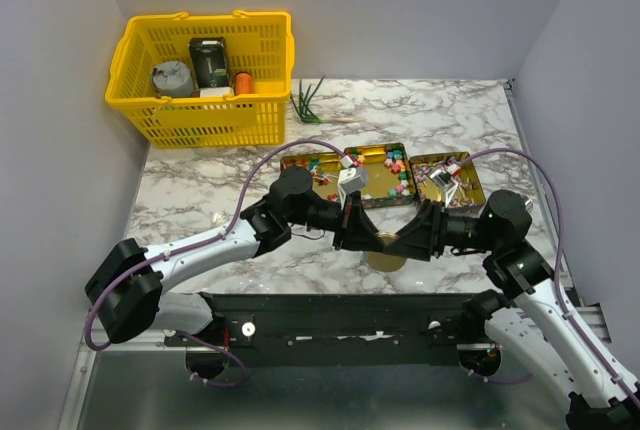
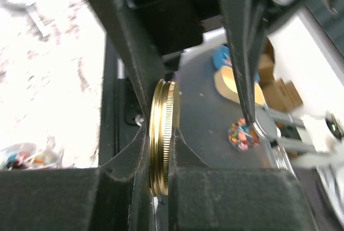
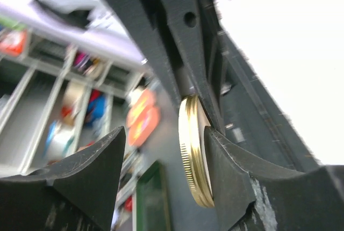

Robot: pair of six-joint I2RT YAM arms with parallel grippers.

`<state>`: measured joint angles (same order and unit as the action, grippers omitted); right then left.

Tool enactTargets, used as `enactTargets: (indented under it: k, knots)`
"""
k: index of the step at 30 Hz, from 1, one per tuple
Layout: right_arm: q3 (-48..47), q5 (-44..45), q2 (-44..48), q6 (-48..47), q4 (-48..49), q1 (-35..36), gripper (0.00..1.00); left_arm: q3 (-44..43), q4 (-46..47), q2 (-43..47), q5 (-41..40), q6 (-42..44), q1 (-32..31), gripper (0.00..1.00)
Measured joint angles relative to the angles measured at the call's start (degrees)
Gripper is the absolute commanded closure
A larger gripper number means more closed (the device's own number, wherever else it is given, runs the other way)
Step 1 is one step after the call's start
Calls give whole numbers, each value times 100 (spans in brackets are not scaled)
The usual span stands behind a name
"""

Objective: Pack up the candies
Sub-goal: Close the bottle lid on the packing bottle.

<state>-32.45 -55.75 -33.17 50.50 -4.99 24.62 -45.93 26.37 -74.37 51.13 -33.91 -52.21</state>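
Note:
The candies (image 1: 392, 164) lie as small mixed-colour sweets in three square gold tins (image 1: 384, 196) at mid table; a few candies (image 2: 21, 157) show at the lower left of the left wrist view. Just in front of the tins, both arms meet at a round gold lid (image 1: 388, 248). My left gripper (image 1: 352, 230) is shut on the lid (image 2: 163, 137), which stands on edge between its fingers (image 2: 121, 188). My right gripper (image 3: 164, 131) is open. The lid (image 3: 191, 150) rests against its right finger (image 3: 236, 172), and a wide gap separates the lid from the other finger.
A yellow basket (image 1: 130, 100) with a few items stands at the back left. A green sprig (image 1: 308, 100) lies beside it. White walls close in on the left, back and right. The arms' black base rail (image 1: 340, 325) runs along the near edge.

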Motion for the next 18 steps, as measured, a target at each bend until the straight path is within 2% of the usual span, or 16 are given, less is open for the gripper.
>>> enactTargets:
  k: [5,13,18]
  knots:
    - [-20,1174,72,-476,-732,37,31,37,-518,2,-881,-243,-39,85]
    - [402,3869,721,-560,-1978,15,31,380,-960,118,-2417,-1012,-66,85]
    - [608,4642,994,-621,-2391,7,31,518,-1172,107,-3128,-1445,-68,82]
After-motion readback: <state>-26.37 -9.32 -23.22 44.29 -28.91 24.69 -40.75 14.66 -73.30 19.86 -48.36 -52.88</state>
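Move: The packing bottle that the lid is meant for stands below the left hand, some 21 cm down, about 7 cm ahead and 1 cm to its right. The gumball tray lies roughly 28 cm ahead and 3 cm right of that hand, and the swirl-candy tray 27 cm ahead and 20 cm right, both about 24 cm below it. From the right hand the packing bottle lies about 7 cm ahead, 1 cm to the left and 22 cm down. The bottle lid, still pinched in the shut left fingers, is carried some 7 cm down and nearly as far forward towards the packing bottle, the fingers swinging counter-clockwise from pointing right to right-and-forward. The right hand, already open, leaves the lid, sinking and going forward, then veering right as well, while it turns clockwise about 45 degrees. ##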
